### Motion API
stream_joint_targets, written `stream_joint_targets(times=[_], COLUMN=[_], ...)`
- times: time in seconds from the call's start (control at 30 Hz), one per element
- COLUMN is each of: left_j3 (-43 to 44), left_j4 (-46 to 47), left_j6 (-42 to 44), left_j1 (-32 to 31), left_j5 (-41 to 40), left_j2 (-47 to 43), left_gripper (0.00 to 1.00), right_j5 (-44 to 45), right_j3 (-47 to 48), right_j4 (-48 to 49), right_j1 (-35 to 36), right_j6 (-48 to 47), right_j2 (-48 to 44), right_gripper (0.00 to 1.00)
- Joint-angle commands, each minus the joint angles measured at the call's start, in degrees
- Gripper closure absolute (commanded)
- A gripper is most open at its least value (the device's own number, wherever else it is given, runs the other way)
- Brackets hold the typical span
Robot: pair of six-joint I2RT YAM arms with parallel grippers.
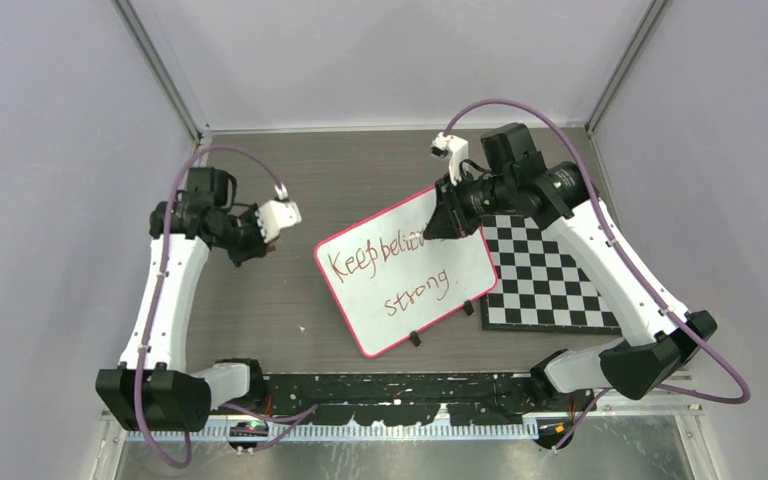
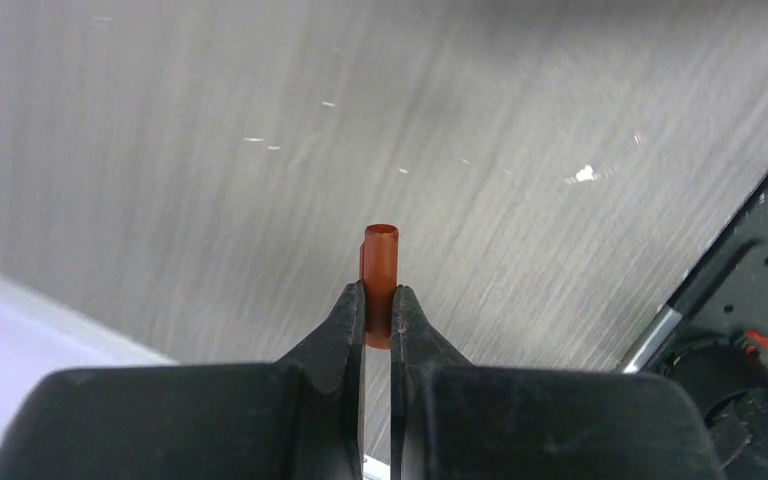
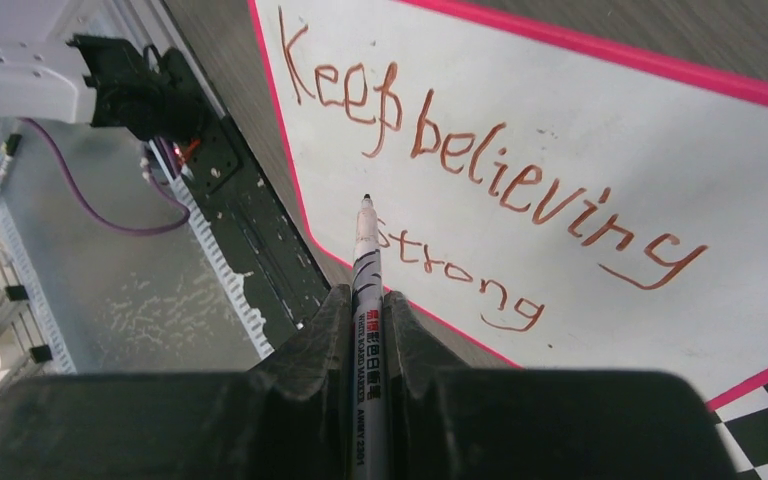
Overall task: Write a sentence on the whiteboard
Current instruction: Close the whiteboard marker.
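The whiteboard [image 1: 405, 290] with its pink rim lies tilted in the middle of the table. The sentence [image 3: 500, 170] reads "Keep believing" with "strong" below, in brownish-red. My right gripper [image 3: 366, 295] is shut on a white marker [image 3: 365, 262], whose uncapped tip points at the board beside the "s" of "strong". From above, the right gripper [image 1: 450, 222] hangs over the board's far edge and hides the end of "believing". My left gripper [image 2: 379, 300] is shut on a brownish-red marker cap [image 2: 380, 262] over bare table. In the top view the left gripper [image 1: 248, 250] is left of the board.
A black-and-white checkered board [image 1: 550, 275] lies right of the whiteboard, partly under it. A black rail [image 1: 400, 385] runs along the near table edge between the arm bases. Grey walls and metal posts close in the back and sides.
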Motion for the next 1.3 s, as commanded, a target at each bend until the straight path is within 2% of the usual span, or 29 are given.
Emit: stream_joint_targets(times=[0.0,0.03,0.17,0.27,0.33,0.43,0.53,0.93,1.27], left_j3=[14.0,16.8,23.6,25.9,26.9,27.7,28.0,29.1,28.1], left_j4=[-4.1,-4.5,-2.3,-1.1,-0.8,0.1,2.6,3.3,4.0], left_j6=[-17.0,-19.3,-31.9,-38.1,-41.2,-45.6,-48.3,-45.8,-45.4], left_j1=[-1.4,-3.7,-19.6,-28.1,-31.6,-32.2,-33.3,-36.5,-36.3], left_j5=[2.0,1.7,-3.1,-3.0,-0.9,7.5,11.1,15.1,13.3], left_j2=[0.0,0.9,2.6,4.8,6.5,9.1,10.4,11.6,9.3], left_gripper=[1.0,1.0,1.0,1.0,1.0,1.0,1.0,1.0,1.0], right_j5=[-4.8,-5.5,-8.3,-8.7,-10.0,-11.4,-12.4,-17.4,-17.8], right_j3=[4.3,4.5,4.5,4.7,5.1,5.3,3.8,-0.4,-1.8], right_j4=[4.2,4.7,6.6,7.5,7.6,7.8,8.7,12.7,12.8], right_j1=[-1.5,-1.8,-2.2,-2.3,-2.3,-2.3,-2.3,-2.3,-2.3], right_j6=[4.6,5.1,7.1,8.3,8.4,10.1,11.5,16.1,15.9], right_j2=[-0.8,-0.6,-0.5,-1.0,-1.2,-1.3,-1.5,-1.1,-2.6], right_gripper=[1.0,1.0,1.0,1.0,1.0,1.0,1.0,1.0,1.0])
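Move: The left hand, already gripping the cap, has the marker tip about 30 cm to its right, 2 cm back and roughly 7 cm above it. The whiteboard's middle lies some 28 cm right, 5 cm ahead and 18 cm below. From the right hand, which holds the marker, the cap is about 35 cm left, 3 cm ahead and 11 cm lower; the whiteboard's middle is 5 cm left, 7 cm ahead and 29 cm below. Up first and then sweeping right, the left hand carries the cap out over the whiteboard towards the marker tip, some 22 cm across and 12 cm higher, easing back a little and slowing near the tip as it tilts its fingers to point more to the right. The right hand lifts the marker about 4 cm, brings it slightly left and tilts it closer to level. Both grips stay shut. ##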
